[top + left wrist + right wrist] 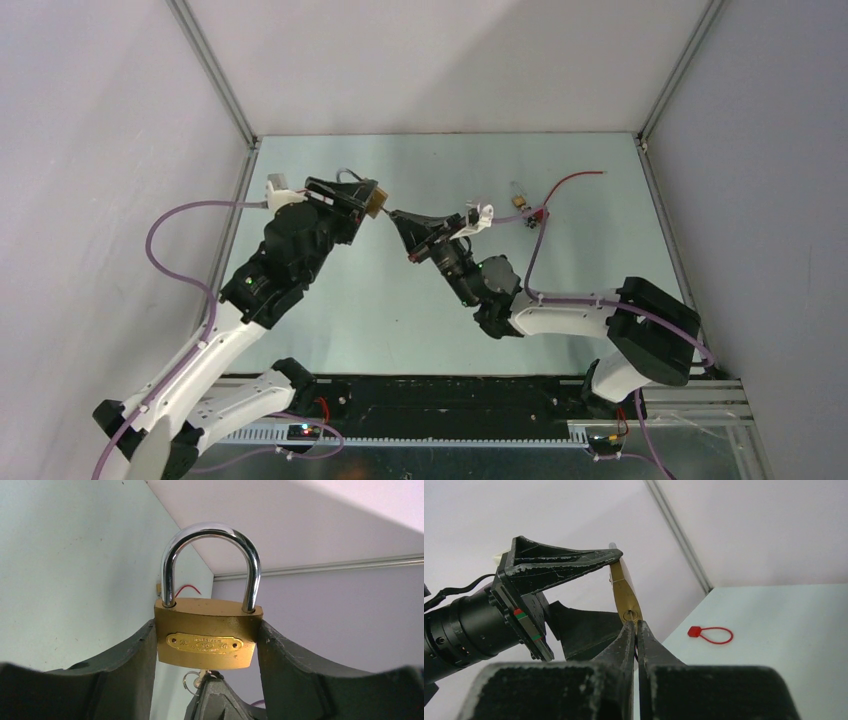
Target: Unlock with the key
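Observation:
A brass padlock with a silver shackle is held upright in the air, my left gripper shut on its two sides. Both shackle legs sit in the body. The small silvery key with its ring pokes out of the lock's underside. My right gripper is shut on the key, its tips right at the keyhole. In the top view the left gripper and the right gripper meet at the padlock above the table's left middle.
A red plastic tag with a wire loop lies on the table. A second small padlock with a red wire sits at the back right. Enclosure walls and an aluminium frame post close in the table.

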You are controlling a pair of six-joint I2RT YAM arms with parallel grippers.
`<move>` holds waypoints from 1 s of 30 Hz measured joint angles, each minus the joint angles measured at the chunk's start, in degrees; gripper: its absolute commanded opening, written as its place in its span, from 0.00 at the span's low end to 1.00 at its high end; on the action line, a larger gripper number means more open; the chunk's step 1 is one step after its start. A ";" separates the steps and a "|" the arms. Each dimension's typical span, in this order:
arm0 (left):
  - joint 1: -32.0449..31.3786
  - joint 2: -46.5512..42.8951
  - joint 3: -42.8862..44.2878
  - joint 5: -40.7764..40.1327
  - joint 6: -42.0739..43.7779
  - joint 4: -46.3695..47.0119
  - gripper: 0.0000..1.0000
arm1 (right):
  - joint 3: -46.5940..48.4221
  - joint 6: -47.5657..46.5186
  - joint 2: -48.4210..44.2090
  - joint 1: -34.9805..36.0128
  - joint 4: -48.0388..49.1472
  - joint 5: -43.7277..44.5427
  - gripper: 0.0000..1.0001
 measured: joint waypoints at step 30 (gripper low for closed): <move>4.04 -0.94 -6.21 11.37 -2.29 -4.15 0.00 | 3.85 8.55 -11.56 -4.42 -42.88 -13.25 0.56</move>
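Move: The right fingers are shut on the key's bow, its blade already in the padlock's keyhole. The key's middle is about 1 cm ahead, 1 cm left and 1 cm above the right hand; the padlock body is some 4 cm ahead, 3 cm left and 2 cm up. The padlock sits between the left fingers, level with that hand point, and the key lies about 3 cm back, 3 cm right and 1 cm below the left hand. Downward, both hands sink together by about 6 cm after first easing roughly a centimetre to the left. As they start down, the right fingers open to about half and let go of the key, while that hand swings its tips down and left by nearly 30 degrees. The left keeps its hold on the padlock and tips down about 10 degrees. ##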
